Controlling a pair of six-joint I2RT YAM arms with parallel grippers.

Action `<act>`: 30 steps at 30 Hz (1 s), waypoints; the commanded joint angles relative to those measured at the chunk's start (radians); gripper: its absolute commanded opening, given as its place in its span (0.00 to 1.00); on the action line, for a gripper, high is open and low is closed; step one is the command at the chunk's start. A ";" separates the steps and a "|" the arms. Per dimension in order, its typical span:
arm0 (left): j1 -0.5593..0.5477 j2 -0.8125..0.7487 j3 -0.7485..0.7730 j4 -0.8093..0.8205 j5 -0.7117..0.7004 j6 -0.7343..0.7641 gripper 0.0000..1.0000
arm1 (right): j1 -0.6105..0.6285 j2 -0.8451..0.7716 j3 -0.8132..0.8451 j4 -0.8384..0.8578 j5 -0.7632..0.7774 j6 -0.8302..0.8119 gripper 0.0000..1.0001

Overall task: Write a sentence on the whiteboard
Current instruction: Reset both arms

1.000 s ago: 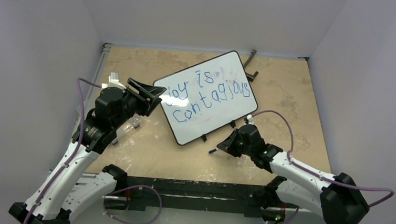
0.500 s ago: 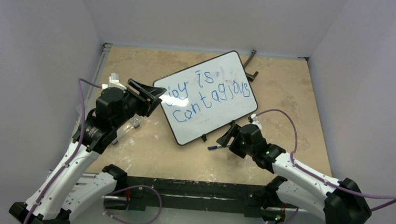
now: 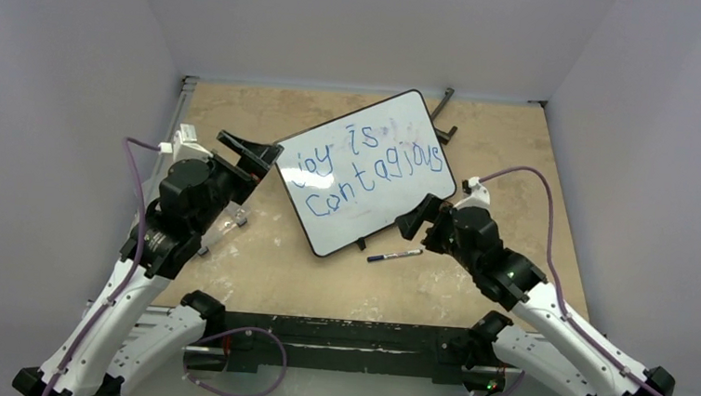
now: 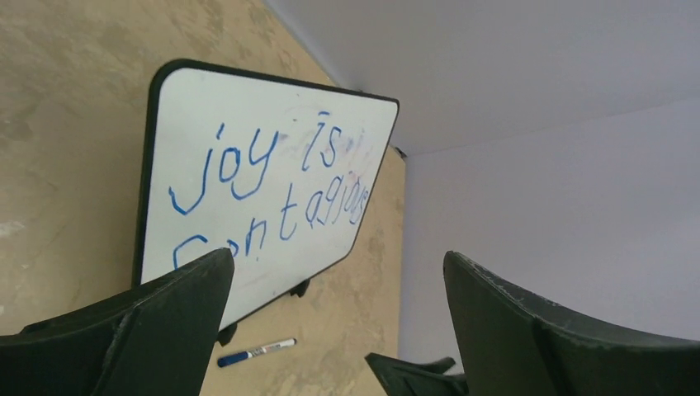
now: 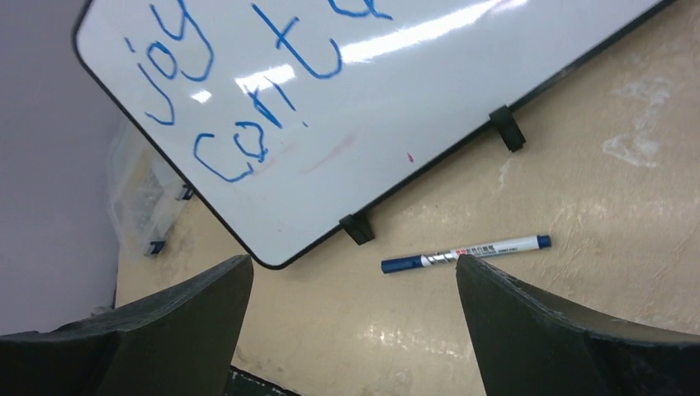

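The whiteboard (image 3: pixel 349 231) stands tilted on its small black feet in the middle of the table, also seen in the left wrist view (image 4: pixel 248 107) and the right wrist view (image 5: pixel 396 107). The sentence (image 3: pixel 367 171) "joy is contagious" runs across it in blue, in two lines (image 4: pixel 272 186). A blue-capped marker (image 3: pixel 395 255) lies on the table just in front of the board (image 5: pixel 466 253) (image 4: pixel 256 352). My left gripper (image 3: pixel 270 169) (image 4: pixel 337 256) is open beside the board's left edge, holding nothing. My right gripper (image 3: pixel 422 224) (image 5: pixel 353 260) hangs open above the marker, empty.
A clear plastic bag (image 3: pixel 224 219) (image 5: pixel 144 206) lies left of the board under the left arm. A black stand piece (image 3: pixel 444 107) lies behind the board's back right corner. White walls close in the table on three sides.
The right gripper opened and let go of the marker, which now lies on the table, and that arm lifted back. The left gripper opened off the board's left edge and drew slightly left.
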 commanded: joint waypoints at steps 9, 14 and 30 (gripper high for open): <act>0.010 -0.020 0.083 0.027 -0.274 0.548 1.00 | -0.002 -0.193 0.207 -0.007 0.020 -0.277 0.99; 0.012 -0.029 0.100 0.031 -0.323 0.708 1.00 | -0.003 -0.298 0.174 0.020 0.080 -0.258 0.99; 0.012 -0.182 -0.061 0.068 -0.348 1.086 1.00 | -0.003 -0.470 0.085 -0.129 0.231 -0.204 0.99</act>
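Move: The marker lies about 13 cm below the right hand, 4 cm to its left and 2 cm back. From that hand the whiteboard's middle is some 18 cm ahead, 13 cm left and 10 cm lower. From the left hand the whiteboard's middle lies roughly 15 cm ahead, 24 cm right and 24 cm below, and the marker 6 cm back, 33 cm right and 27 cm below. The plastic box sits 26 cm beneath the left hand, 11 cm left and 2 cm back. The right hand, already open and clear of the marker, climbs about 15 cm while drifting back and to the right, then sinks 2 or 3 cm as it keeps going right, its fingers tipping up nearly 30 degrees. The left hand, empty and open, swings some 10 cm left, away from the whiteboard and towards the spot high above the plastic box, rolling its left side up by over 50 degrees and lifting its fingertips a little. ##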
